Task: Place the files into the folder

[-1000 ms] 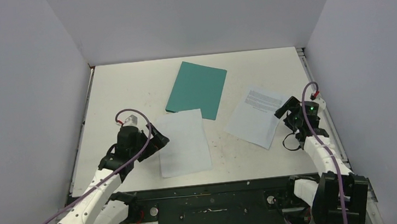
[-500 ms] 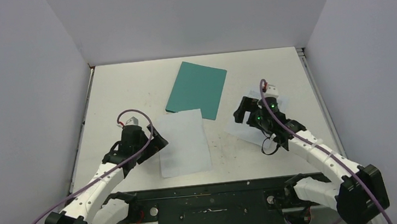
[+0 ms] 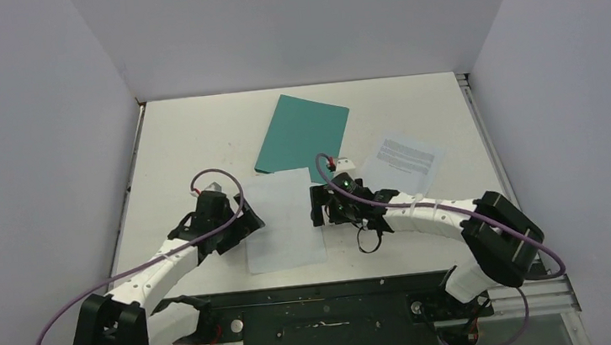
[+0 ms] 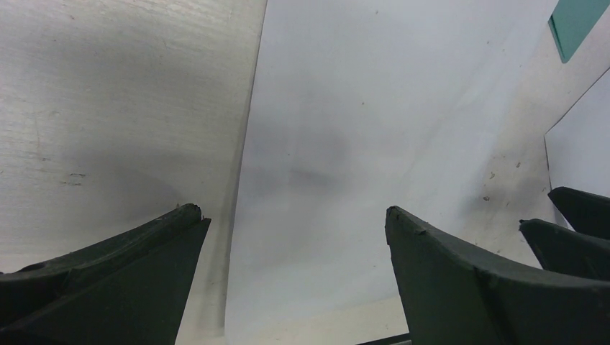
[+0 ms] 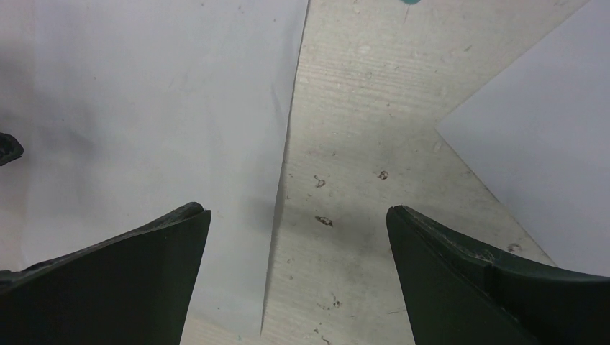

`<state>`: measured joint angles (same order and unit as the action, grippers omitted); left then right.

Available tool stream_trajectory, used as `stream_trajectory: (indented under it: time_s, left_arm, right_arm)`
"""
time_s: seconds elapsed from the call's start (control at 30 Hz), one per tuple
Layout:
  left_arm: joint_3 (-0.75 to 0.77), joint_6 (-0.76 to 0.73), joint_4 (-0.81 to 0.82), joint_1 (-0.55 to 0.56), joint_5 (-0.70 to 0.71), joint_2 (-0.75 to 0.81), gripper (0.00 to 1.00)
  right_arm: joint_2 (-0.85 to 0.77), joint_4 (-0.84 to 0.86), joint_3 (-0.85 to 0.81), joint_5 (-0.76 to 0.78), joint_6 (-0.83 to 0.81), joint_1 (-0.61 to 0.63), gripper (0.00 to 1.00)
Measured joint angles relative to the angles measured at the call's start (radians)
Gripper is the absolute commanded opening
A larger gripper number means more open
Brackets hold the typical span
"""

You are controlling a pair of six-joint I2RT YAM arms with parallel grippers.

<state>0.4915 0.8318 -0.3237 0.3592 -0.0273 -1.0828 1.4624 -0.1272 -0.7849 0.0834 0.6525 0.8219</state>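
The teal folder (image 3: 303, 139) lies shut at the back middle of the table. One of the files, a blank white sheet (image 3: 283, 221), lies flat in front of it. My left gripper (image 3: 251, 221) is open at the sheet's left edge, which runs between its fingertips (image 4: 291, 210). My right gripper (image 3: 317, 208) is open over the right edge of the sheet (image 5: 158, 93), one finger above paper, the other above bare table (image 5: 293, 210). A printed sheet (image 3: 406, 158) lies to the right, its corner (image 5: 539, 144) seen in the right wrist view. Neither gripper holds anything.
White walls close in the table (image 3: 181, 142) on three sides. A dark metal rail (image 3: 322, 293) runs along the near edge, between the arm bases. The right arm stretches low across the table's right half, partly over the printed sheet.
My right arm has swung left from the table's right edge, across the printed sheet, to the blank sheet's right edge. My left gripper has edged slightly lower.
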Motion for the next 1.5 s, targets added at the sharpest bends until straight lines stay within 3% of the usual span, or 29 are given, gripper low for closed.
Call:
stream_trajectory:
  time_s: [0.43,0.6,0.87,1.1,1.3,1.5]
  left_arm:
    - [-0.011,0.004,0.133,0.037,-0.041,-0.102,0.96]
    - [-0.010,0.006,0.204,0.057,-0.062,-0.139,0.98]
    - [-0.008,0.019,0.288,0.077,-0.100,-0.182,1.00]
    - [-0.008,0.020,0.317,0.084,-0.117,-0.196,1.00]
    - [-0.008,0.019,0.320,0.085,-0.120,-0.197,1.00]
    - [-0.009,0.019,0.290,0.087,-0.119,-0.177,1.00]
  right_arm:
    - [0.162,0.173,-0.001,-0.092,0.076,0.041,0.99]
    - [0.183,0.262,0.011,-0.144,0.109,0.044,0.94]
    - [0.200,0.380,0.051,-0.200,0.153,0.044,0.68]
    - [0.200,0.380,0.080,-0.217,0.170,0.044,0.27]
    - [0.191,0.352,0.092,-0.217,0.171,0.044,0.14]
    - [0.109,0.298,0.097,-0.191,0.159,0.044,0.10]
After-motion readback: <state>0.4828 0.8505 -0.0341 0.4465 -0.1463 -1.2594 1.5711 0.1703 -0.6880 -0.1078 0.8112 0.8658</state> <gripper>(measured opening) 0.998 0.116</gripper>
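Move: The blank file's middle is about 5 cm ahead of the right hand, 13 cm to its left and 5 cm below. From the left hand, already over the sheet's left edge, it lies some 5 cm ahead, 10 cm right and 3 cm down. The green folder's middle is roughly 30 cm ahead and 7 cm left of the right hand; the printed file is about 14 cm ahead and 18 cm right of it. Leftward and down onto the blank file's right margin, the right hand travels about 7 cm across, tilting its right side lower, then shuts its fingers on the paper while easing back right and down, and starts lifting. Meanwhile the open left hand sinks slightly and sweeps about 6 cm right and a little forward, its left finger against the sheet's left edge. ##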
